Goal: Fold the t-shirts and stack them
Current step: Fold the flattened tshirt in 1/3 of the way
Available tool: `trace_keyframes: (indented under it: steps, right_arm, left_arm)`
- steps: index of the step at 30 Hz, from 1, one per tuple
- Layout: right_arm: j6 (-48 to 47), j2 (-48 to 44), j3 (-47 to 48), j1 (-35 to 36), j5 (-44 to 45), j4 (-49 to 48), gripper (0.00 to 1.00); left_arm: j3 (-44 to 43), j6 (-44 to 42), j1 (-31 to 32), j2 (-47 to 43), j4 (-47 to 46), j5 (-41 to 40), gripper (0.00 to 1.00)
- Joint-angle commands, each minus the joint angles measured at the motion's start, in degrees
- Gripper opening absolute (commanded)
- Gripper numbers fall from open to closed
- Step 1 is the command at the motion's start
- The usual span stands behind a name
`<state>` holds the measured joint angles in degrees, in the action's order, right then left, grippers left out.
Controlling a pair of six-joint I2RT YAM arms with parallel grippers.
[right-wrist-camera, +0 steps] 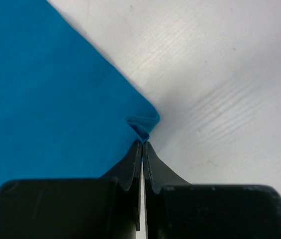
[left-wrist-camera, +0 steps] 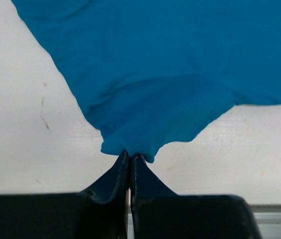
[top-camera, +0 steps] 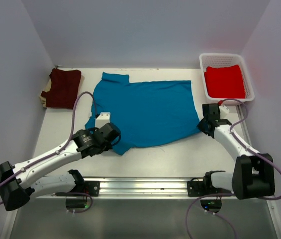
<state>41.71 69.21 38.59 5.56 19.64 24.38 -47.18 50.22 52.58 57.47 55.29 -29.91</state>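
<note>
The teal-blue t-shirt (top-camera: 145,112) lies spread flat mid-table. My left gripper (top-camera: 114,141) is shut on its near left corner; in the left wrist view the cloth (left-wrist-camera: 170,74) bunches at my gripper (left-wrist-camera: 130,156). My right gripper (top-camera: 201,126) is shut on its near right corner, where the hem (right-wrist-camera: 142,124) folds into my gripper (right-wrist-camera: 142,143). The dark maroon t-shirt (top-camera: 61,87) lies folded at the far left. The bright red t-shirt (top-camera: 224,81) lies folded in the white mesh basket (top-camera: 249,79).
The basket stands at the far right corner, close behind my right arm. White walls close in the table on three sides. A metal rail (top-camera: 140,187) runs along the near edge between the arm bases.
</note>
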Motion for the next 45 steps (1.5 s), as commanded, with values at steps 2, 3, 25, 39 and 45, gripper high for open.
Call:
trace_keyframes:
  steps: [2,3,25,39,45]
  right_arm:
    - [-1.90,6.71,7.37,-0.20,-0.04,-5.48,0.00]
    - [-2.25,7.95,8.60,-0.29,0.22,-5.40,0.00]
    - [-3.92,30.11,26.45,-1.17,-1.80,-6.63,0.00]
    - [-4.18,32.30,30.84,-1.52,-0.92,-5.75,0.00]
    - [-3.92,35.29,33.74,-1.61,-0.92,-4.78,0.00]
  left_arm:
    - [-4.15,-3.62,-4.39,3.96,-8.08,-6.65,0.00]
    - [-3.80,-6.07,-5.54,4.31,-10.87,-6.30,0.00]
    - [-10.92,-19.28,-24.54,23.03,-30.76,-3.31,0.00]
    - [-14.17,-23.85,-28.49,28.04,-34.37,-0.68,0.00]
    - [-16.45,-25.16,-30.07,32.00,-35.25,1.43,0.00]
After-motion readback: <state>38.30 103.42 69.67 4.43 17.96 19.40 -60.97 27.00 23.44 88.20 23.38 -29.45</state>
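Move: The left hand already holds the blue t-shirt's near sleeve; its landing spot on the shirt is about 21 cm ahead, 4 cm left and 5 cm below. The collar is some 20 cm ahead and 10 cm left, the dark red shirt 34 ahead, 24 left. The right hand holds the near hem corner; its landing spot is roughly 17 cm ahead, 1 cm left, the basket 31 ahead, 16 right. Both hands keep their pinch and carry the near edge forward over the shirt, left about 20 cm, right 15. ##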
